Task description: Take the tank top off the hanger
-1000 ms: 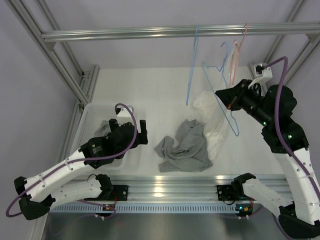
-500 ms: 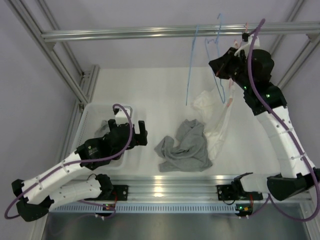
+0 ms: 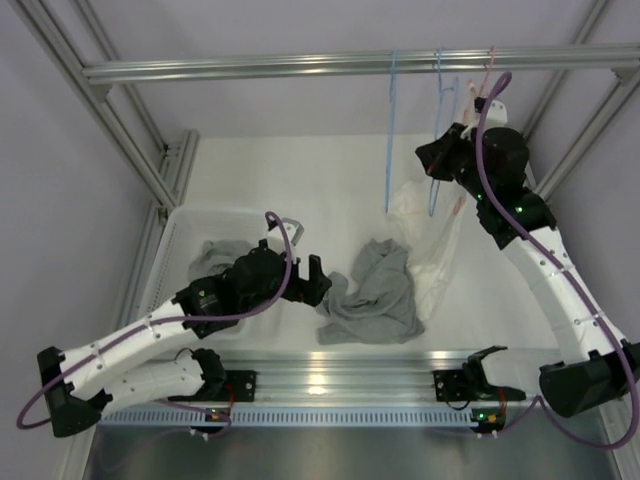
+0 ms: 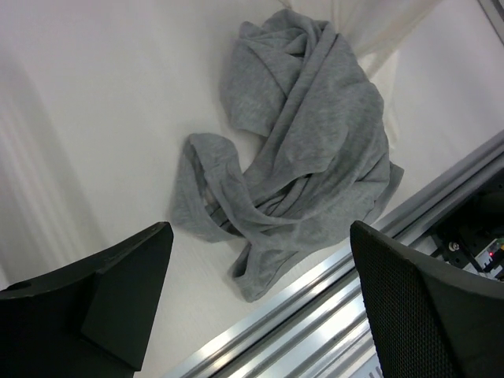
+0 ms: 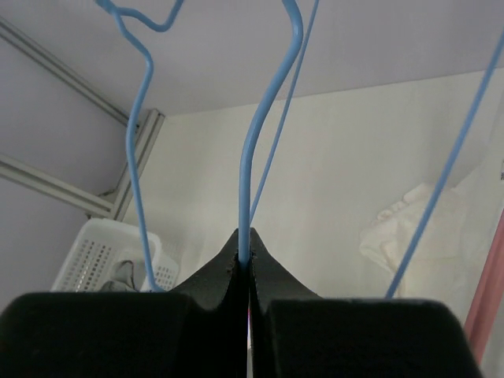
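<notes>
A grey tank top [image 3: 372, 292] lies crumpled on the white table, off any hanger; in the left wrist view [image 4: 303, 150] it fills the middle. My left gripper [image 3: 314, 281] is open and empty, just at its left edge, its jaws wide apart above it [image 4: 260, 307]. My right gripper [image 3: 433, 160] is raised near the top rail and shut on the wire of a bare blue hanger [image 3: 437, 110]. The right wrist view shows the fingertips [image 5: 249, 256] pinching that wire [image 5: 246, 189].
A second blue hanger [image 3: 390, 130] and a pink hanger [image 3: 470, 95] hang from the rail [image 3: 300, 66]. A white garment [image 3: 432, 245] lies beside the tank top. A white basket [image 3: 178, 228] with grey cloth [image 3: 208, 258] stands at left. An aluminium edge rail [image 4: 346, 295] runs along the front.
My right gripper has brought the blue hanger across to the rail. My left gripper has moved right from the basket to the grey tank top.
</notes>
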Robot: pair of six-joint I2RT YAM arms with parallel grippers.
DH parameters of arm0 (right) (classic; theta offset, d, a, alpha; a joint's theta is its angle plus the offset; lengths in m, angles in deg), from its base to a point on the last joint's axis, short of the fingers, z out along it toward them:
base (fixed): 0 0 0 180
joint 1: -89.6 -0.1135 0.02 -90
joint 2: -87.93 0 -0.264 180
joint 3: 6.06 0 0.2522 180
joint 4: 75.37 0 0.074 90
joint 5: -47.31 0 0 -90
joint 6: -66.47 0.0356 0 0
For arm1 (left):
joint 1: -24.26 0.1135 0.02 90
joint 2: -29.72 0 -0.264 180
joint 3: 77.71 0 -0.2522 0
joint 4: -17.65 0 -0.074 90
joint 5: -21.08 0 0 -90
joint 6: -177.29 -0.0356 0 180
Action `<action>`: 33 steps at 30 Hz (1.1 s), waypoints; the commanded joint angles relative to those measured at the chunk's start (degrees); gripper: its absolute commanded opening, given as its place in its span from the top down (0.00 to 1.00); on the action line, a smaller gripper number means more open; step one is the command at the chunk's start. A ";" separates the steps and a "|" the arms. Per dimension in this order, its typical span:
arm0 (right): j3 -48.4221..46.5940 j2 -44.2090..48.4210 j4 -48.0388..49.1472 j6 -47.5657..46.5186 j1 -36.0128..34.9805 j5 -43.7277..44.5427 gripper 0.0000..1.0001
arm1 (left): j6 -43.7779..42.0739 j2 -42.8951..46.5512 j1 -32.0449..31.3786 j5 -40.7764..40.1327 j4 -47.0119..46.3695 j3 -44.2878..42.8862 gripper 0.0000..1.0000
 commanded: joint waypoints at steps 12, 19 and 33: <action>4.32 20.89 -6.55 -5.11 0.57 -8.02 0.01 | -17.04 -25.40 -3.45 7.36 -34.69 -0.47 0.01; 7.05 35.14 -16.93 -10.47 0.66 -1.76 0.01 | -16.88 -40.53 -5.65 8.49 -49.00 0.32 0.01; 6.96 37.08 -21.33 -14.26 0.57 -1.59 0.01 | -11.35 -47.86 -5.74 11.14 -50.72 -0.82 1.00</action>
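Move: The gray tank top lies crumpled on the table with its middle about 17 cm to the right of my left hand, 3 cm farther out and some 19 cm below. The lower end of the white tank top is about 13 cm right of it and 8 cm farther out; the basket stands about 25 cm to my left hand's left and 10 cm ahead. My right hand grips a bare blue hanger, the rail about 14 cm ahead and 12 cm above; another blue hanger is 8 cm left and 10 cm ahead, the pink hanger 9 cm right and 10 cm ahead. I swing my open left hand some 17 cm right, first nearly level and then steeply down about 18 cm onto the gray tank top, turning clockwise about 20 degrees, and shut the fingers on a fold of its cloth. Meanwhile my right hand opens, lets go of the blue hanger and draws back about 19 cm and a little right, rising, then sinks slightly and stays open. ##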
